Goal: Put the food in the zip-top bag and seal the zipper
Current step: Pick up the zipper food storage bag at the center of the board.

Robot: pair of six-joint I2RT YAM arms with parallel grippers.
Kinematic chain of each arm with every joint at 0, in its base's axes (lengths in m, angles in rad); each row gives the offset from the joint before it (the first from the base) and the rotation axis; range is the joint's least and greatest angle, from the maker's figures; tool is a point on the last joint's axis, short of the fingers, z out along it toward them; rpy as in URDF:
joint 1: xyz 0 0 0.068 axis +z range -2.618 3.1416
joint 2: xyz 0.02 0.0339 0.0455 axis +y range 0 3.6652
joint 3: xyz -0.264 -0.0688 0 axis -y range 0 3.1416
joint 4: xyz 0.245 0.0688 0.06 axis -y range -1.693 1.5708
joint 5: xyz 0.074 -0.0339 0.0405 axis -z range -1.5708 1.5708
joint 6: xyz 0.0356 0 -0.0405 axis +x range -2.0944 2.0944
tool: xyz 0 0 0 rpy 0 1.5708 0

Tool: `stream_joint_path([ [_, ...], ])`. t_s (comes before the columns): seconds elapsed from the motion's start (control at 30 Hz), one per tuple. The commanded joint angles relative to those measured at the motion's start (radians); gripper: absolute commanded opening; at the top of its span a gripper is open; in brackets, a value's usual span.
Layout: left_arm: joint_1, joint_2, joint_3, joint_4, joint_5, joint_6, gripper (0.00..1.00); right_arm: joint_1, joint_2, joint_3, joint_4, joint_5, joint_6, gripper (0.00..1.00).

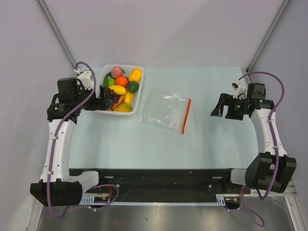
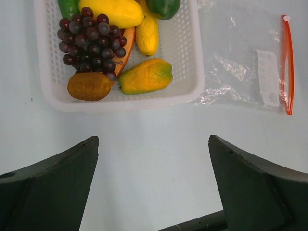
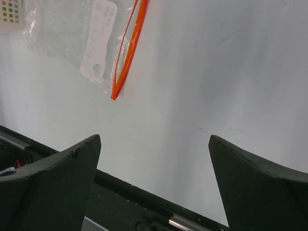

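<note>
The food lies piled in a white tray [image 1: 140, 100] at the back left: dark purple grapes [image 2: 91, 41], a yellow-green mango [image 2: 146, 76], a brown kiwi [image 2: 89, 86], a yellow lemon [image 2: 147, 33], plus an orange [image 1: 121, 81] and a pink peach [image 1: 116, 71]. The clear zip-top bag [image 1: 166, 111] lies flat to the right of the tray, and its red-orange zipper [image 1: 186, 115] runs along the right edge. My left gripper [image 1: 103, 97] is open at the tray's left edge, holding nothing. My right gripper [image 1: 215, 107] is open and empty to the right of the bag.
The bag [image 3: 67, 33] carries a white label [image 3: 98, 38] beside the zipper [image 3: 129, 57]. A black rail [image 1: 159, 175] runs along the table's near edge between the arm bases. Grey walls close in behind the table.
</note>
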Motion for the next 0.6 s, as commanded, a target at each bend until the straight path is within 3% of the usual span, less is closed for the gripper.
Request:
stream_joint_path([
  [0.0,-0.003,-0.059,-0.03,0.076,-0.086,-0.075,1.0,0.0,0.01,-0.039,0.062,-0.065,0.057,1.0],
  [0.33,-0.001,-0.152,-0.093,0.136,-0.123,-0.055,1.0,0.047,0.143,-0.096,0.2,-0.203,0.253,1.0],
  [0.57,-0.001,-0.202,-0.123,0.165,-0.048,-0.008,1.0,0.136,0.251,-0.14,0.421,-0.216,0.383,0.95],
])
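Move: The zip-top bag lies flat about 21 cm to the right hand's left, some 9 cm ahead and 17 cm below. Its orange zipper edge is nearer, about 12 cm left and 9 cm ahead. The food basket stands past the bag, roughly 43 cm left and 19 cm ahead. From the left hand the bag is about 21 cm right, 9 cm ahead, 26 cm below. Wide open, the right hand sweeps left and down about 8 cm towards the zipper; the left backs up slightly. ##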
